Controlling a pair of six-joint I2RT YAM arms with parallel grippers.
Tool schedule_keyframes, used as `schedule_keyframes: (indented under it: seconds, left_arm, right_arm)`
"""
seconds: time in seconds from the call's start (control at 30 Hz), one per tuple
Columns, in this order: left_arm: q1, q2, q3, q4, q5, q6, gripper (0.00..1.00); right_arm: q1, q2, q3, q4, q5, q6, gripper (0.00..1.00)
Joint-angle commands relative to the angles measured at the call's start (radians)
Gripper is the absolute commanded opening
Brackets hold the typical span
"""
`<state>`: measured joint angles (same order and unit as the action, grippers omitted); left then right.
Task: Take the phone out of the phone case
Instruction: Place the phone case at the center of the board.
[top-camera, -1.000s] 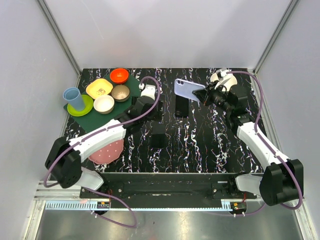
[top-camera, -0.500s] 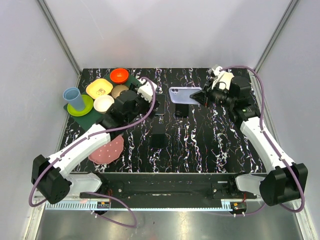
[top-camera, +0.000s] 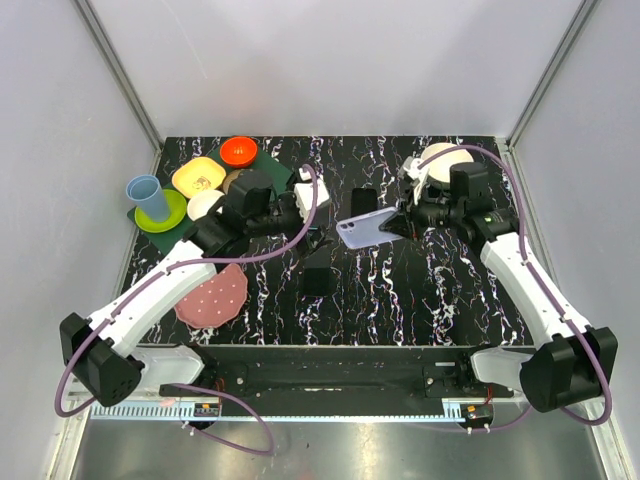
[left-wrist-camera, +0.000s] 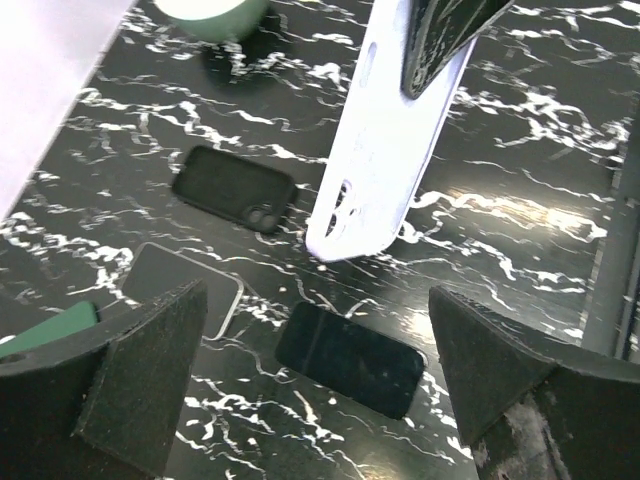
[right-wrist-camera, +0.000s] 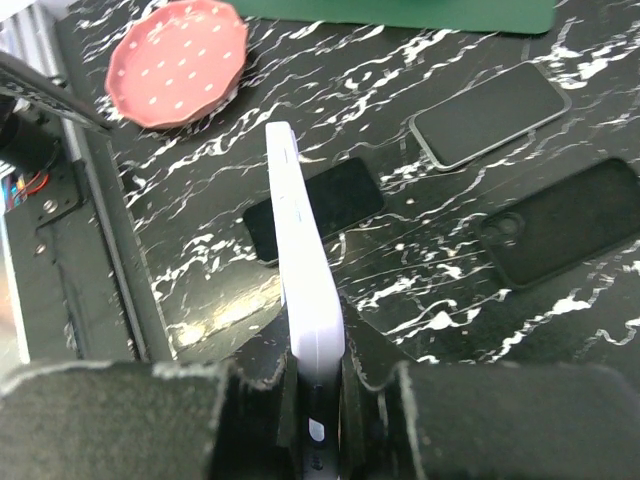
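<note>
The lavender phone case hangs tilted above the middle of the table, with my right gripper shut on its right end. In the right wrist view the case stands edge-on between the closed fingers. I cannot tell whether the phone is inside it. My left gripper hovers just left of the case, wide open and holding nothing. In its own view the case hangs ahead of and above its fingers, apart from them.
On the marble table lie a black phone, a silver-rimmed phone and a black case. A pink dotted plate sits near the front left. Bowls and a blue cup stand on a green mat at the back left.
The right arm has carried the lavender case from the back of the table down towards the middle. The left arm has swung round to face it, its jaws staying open.
</note>
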<state>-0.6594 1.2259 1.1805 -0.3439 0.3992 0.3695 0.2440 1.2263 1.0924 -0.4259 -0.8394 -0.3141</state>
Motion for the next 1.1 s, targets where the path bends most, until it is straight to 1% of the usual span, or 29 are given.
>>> schedule_keyframes:
  seconds: [0.0,0.07,0.2,0.37,0.43,0.53,0.57,0.67,0.7,0.83,1.0,1.07]
  left_arm:
    - [0.001,0.033,0.051,-0.046,0.194,0.029,0.99]
    - [-0.003,0.043,0.057,-0.061,0.252,0.039,0.99]
    - [-0.031,0.070,0.057,-0.067,0.251,0.040,0.99]
    - [-0.057,0.107,0.073,-0.089,0.268,0.026,0.99]
    - [-0.063,0.119,0.077,-0.093,0.280,0.020,0.96]
    - [-0.074,0.130,0.077,-0.093,0.282,0.014,0.89]
    - [-0.074,0.136,0.077,-0.093,0.283,0.009,0.85]
    - [-0.080,0.150,0.079,-0.102,0.288,0.014,0.70]
    - [-0.082,0.153,0.079,-0.104,0.290,0.014,0.61]
    - [-0.086,0.167,0.080,-0.104,0.303,0.006,0.55]
    - [-0.091,0.185,0.091,-0.102,0.336,-0.015,0.55]
    - [-0.091,0.190,0.096,-0.103,0.348,-0.024,0.52]
  right_arm:
    - [0.044,-0.021,0.015,-0.111,-0.070,-0.121,0.00]
    - [0.070,-0.022,0.008,-0.126,-0.081,-0.134,0.00]
    - [0.115,-0.017,-0.002,-0.178,-0.102,-0.174,0.00]
    - [0.173,-0.007,-0.003,-0.209,-0.072,-0.197,0.00]
    - [0.190,-0.002,-0.003,-0.214,-0.058,-0.203,0.00]
    - [0.199,0.004,-0.002,-0.214,-0.049,-0.203,0.00]
    - [0.201,0.006,0.000,-0.214,-0.047,-0.204,0.00]
    - [0.204,0.007,-0.002,-0.214,-0.043,-0.206,0.00]
    - [0.202,0.006,-0.003,-0.212,-0.041,-0.207,0.00]
    - [0.206,0.015,-0.005,-0.214,-0.033,-0.209,0.00]
    - [0.207,0.018,-0.006,-0.214,-0.029,-0.212,0.00]
    - [0.207,0.016,-0.008,-0.214,-0.029,-0.214,0.00]
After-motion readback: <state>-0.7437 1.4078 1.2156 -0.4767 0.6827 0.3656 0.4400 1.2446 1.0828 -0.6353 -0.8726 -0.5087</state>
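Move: The phone case, held by its right end in the right gripper, has its middle about 11 cm right of the open left hand, 4 cm ahead and 5 cm lower. The black phone lies on the board some 21 cm below the left hand, 3 cm ahead and 2 cm right; the black case, equally low, is roughly 20 cm ahead and 14 cm right. From the right hand, the phone case's middle is about 6 cm left, 2 cm ahead and 2 cm down. Both hands draw back about 7 cm and converge, sinking; left fingers half-close around the held phone case's free end. ##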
